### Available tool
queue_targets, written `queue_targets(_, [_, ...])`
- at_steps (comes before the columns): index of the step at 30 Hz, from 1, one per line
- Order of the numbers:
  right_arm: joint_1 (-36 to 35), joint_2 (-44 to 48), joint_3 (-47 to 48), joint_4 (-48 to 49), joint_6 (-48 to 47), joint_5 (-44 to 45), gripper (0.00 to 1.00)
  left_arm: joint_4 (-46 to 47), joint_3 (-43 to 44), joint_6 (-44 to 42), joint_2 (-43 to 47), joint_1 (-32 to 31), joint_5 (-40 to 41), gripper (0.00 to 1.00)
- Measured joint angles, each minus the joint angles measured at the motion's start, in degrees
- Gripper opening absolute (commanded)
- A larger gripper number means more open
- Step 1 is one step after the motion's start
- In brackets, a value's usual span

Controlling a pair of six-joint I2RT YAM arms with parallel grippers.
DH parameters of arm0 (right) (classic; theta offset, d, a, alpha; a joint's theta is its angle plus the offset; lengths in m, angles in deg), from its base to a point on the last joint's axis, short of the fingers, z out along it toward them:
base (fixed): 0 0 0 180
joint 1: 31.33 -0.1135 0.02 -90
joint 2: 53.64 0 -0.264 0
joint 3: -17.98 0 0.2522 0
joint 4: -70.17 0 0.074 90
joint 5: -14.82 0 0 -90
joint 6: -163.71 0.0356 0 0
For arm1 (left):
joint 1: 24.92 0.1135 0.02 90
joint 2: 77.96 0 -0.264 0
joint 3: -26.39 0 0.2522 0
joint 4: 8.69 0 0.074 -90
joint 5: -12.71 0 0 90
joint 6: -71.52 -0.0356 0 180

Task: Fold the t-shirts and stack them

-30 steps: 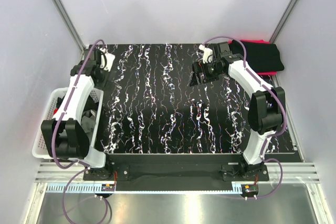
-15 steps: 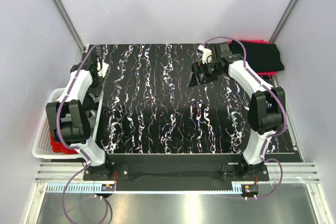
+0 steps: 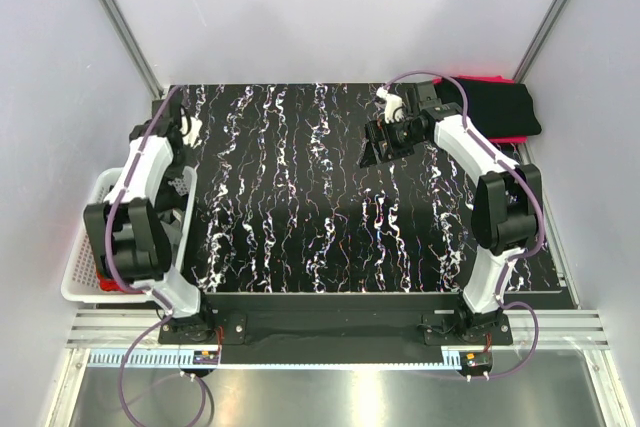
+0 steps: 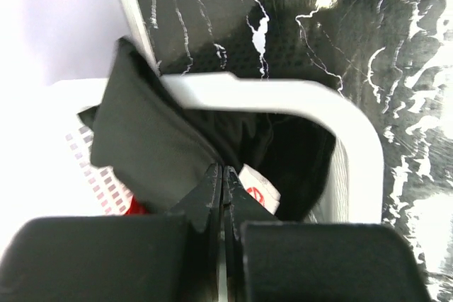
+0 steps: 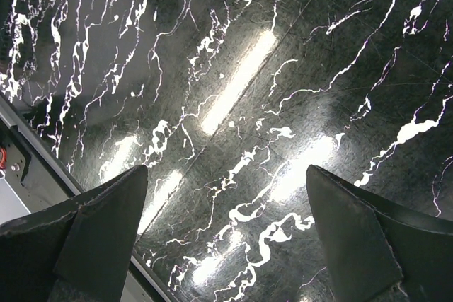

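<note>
My left gripper (image 4: 223, 169) hangs over the white basket (image 4: 283, 93) at the table's left edge, jaws pressed together on a fold of a black t-shirt (image 4: 148, 139). The cloth rises from the basket and drapes over the rim. A white label (image 4: 258, 187) and a bit of red cloth (image 4: 134, 206) show beside the tips. From above, the left gripper (image 3: 178, 172) sits at the basket's (image 3: 75, 247) far corner. My right gripper (image 3: 378, 147) hovers open over the bare marbled table (image 3: 300, 197), nothing between its fingers (image 5: 106, 210).
A folded black t-shirt (image 3: 500, 107) lies on a red one (image 3: 485, 78) at the back right corner. Red cloth (image 3: 110, 282) shows at the basket's near end. Grey walls and metal rails close in the table on three sides.
The left arm has drawn back over the basket's far corner, and its gripper has gone from open to shut on the black cloth. The right arm has barely moved.
</note>
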Motion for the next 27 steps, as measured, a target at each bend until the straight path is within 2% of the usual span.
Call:
queue_targets(6, [0.0, -0.3, 0.1, 0.0, -0.9, 1.3, 1.0, -1.9, 3.6, 0.2, 11.6, -0.2, -3.9, 0.0])
queue_targets(13, [0.0, -0.2, 1.7, 3.9, -1.2, 12.2, 1.0, -1.7, 19.4, 1.5, 20.7, -0.7, -9.2, 0.0])
queue_targets(21, [0.0, 3.9, 1.9, 13.1, -1.0, 21.7, 1.0, -0.1, 45.9, 4.0, 14.4, -4.2, -19.5, 0.0])
queue_targets(24, [0.7, 6.2, 1.2, 15.0, 1.0, 21.9, 1.0, 0.9, 54.1, 4.0, 10.4, -8.4, -21.7, 0.0])
queue_targets(27, [2.4, 6.8, 1.3, 15.6, 5.0, 19.6, 1.0, 2.7, 58.1, 3.0, 7.3, -14.2, -22.5, 0.0])
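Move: The left hand is already shut on the black t-shirt, just inside the basket's far end; the basket's middle lies some 14 cm back, 5 cm left and 5 cm below. The open middle of the table, where shirts get laid, is about 28 cm to its right, 2 cm back and 11 cm down. From the right hand, that spot is roughly 14 cm left, 5 cm back and 12 cm down. Left hand hauls the held black t-shirt up about 45 cm, veering right; right hand goes forward and up. ##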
